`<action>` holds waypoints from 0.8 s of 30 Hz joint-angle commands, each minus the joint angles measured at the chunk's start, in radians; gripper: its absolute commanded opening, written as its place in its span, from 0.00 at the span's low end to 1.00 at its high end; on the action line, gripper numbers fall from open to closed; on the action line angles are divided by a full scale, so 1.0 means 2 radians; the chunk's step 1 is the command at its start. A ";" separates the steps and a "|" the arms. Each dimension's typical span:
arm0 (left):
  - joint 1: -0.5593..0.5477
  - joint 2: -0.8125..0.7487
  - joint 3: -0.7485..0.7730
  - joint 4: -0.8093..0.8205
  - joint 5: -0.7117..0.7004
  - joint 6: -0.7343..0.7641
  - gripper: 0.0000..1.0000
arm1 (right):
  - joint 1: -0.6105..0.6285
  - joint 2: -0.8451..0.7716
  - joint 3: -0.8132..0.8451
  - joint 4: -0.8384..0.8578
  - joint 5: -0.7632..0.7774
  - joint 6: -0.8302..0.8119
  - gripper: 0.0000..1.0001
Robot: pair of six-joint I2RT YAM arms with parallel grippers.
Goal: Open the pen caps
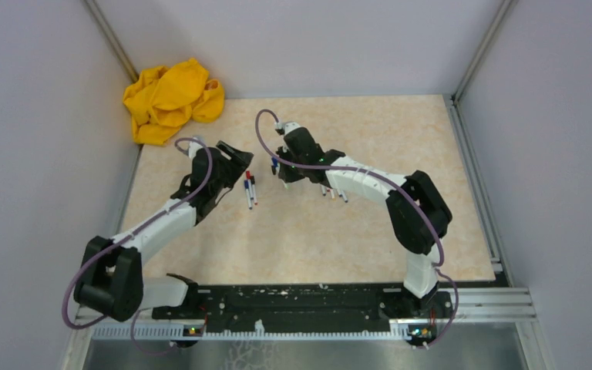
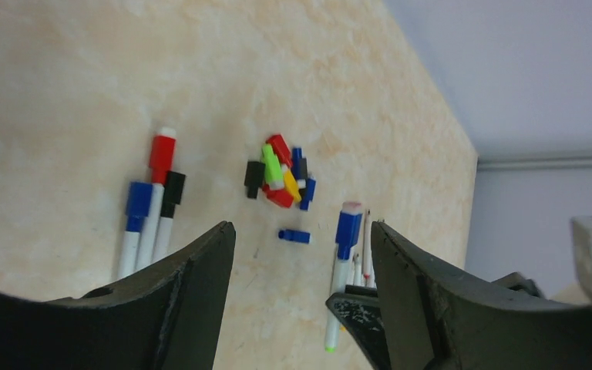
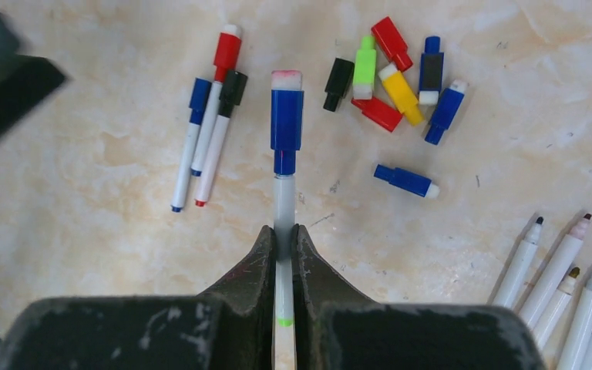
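Observation:
My right gripper (image 3: 283, 231) is shut on the white-grey barrel of a pen (image 3: 283, 202), which points away from it and wears a blue cap (image 3: 287, 119). In the top view this right gripper (image 1: 279, 168) is at mid-table, facing my left gripper (image 1: 235, 158). The left gripper (image 2: 302, 231) stands open with nothing gripped; the held pen's blue cap (image 2: 348, 229) shows just inside its right finger. Three capped pens (image 3: 212, 116) in blue, red and black lie side by side on the table. A heap of loose pen caps (image 3: 393, 77) lies beyond, with one blue cap (image 3: 405, 181) apart from it.
Several uncapped pens (image 3: 563, 285) lie in a row at the right, also seen under the right arm (image 1: 335, 193). A crumpled yellow cloth (image 1: 171, 99) sits at the back left corner. Grey walls close in the beige table (image 1: 370, 231) on three sides.

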 commanded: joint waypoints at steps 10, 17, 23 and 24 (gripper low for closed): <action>-0.001 0.163 0.062 0.122 0.235 -0.058 0.72 | -0.023 -0.050 -0.026 0.052 -0.088 0.004 0.00; -0.003 0.184 0.065 0.143 0.236 -0.065 0.63 | -0.023 -0.050 -0.028 0.049 -0.103 0.004 0.00; -0.003 0.204 0.064 0.173 0.255 -0.071 0.41 | -0.023 -0.050 -0.029 0.041 -0.103 0.001 0.00; -0.003 0.208 0.064 0.174 0.258 -0.070 0.39 | -0.024 -0.052 -0.030 0.041 -0.103 0.001 0.00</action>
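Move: The blue cap on the pen held by the right hand lies about 10 cm to the left hand's right, roughly 3 cm ahead and 4 cm lower. It stands some 4 cm ahead, 2 cm left and 3 cm above the right hand. About 15 cm below the left hand are two groups: the capped pens some 3 cm back, neither left nor right, and the loose cap pile 6 cm ahead and 14 cm right. Left hand sweeps right about 10 cm, sinking 4 cm, and half closes around the blue cap the right hand presents. ##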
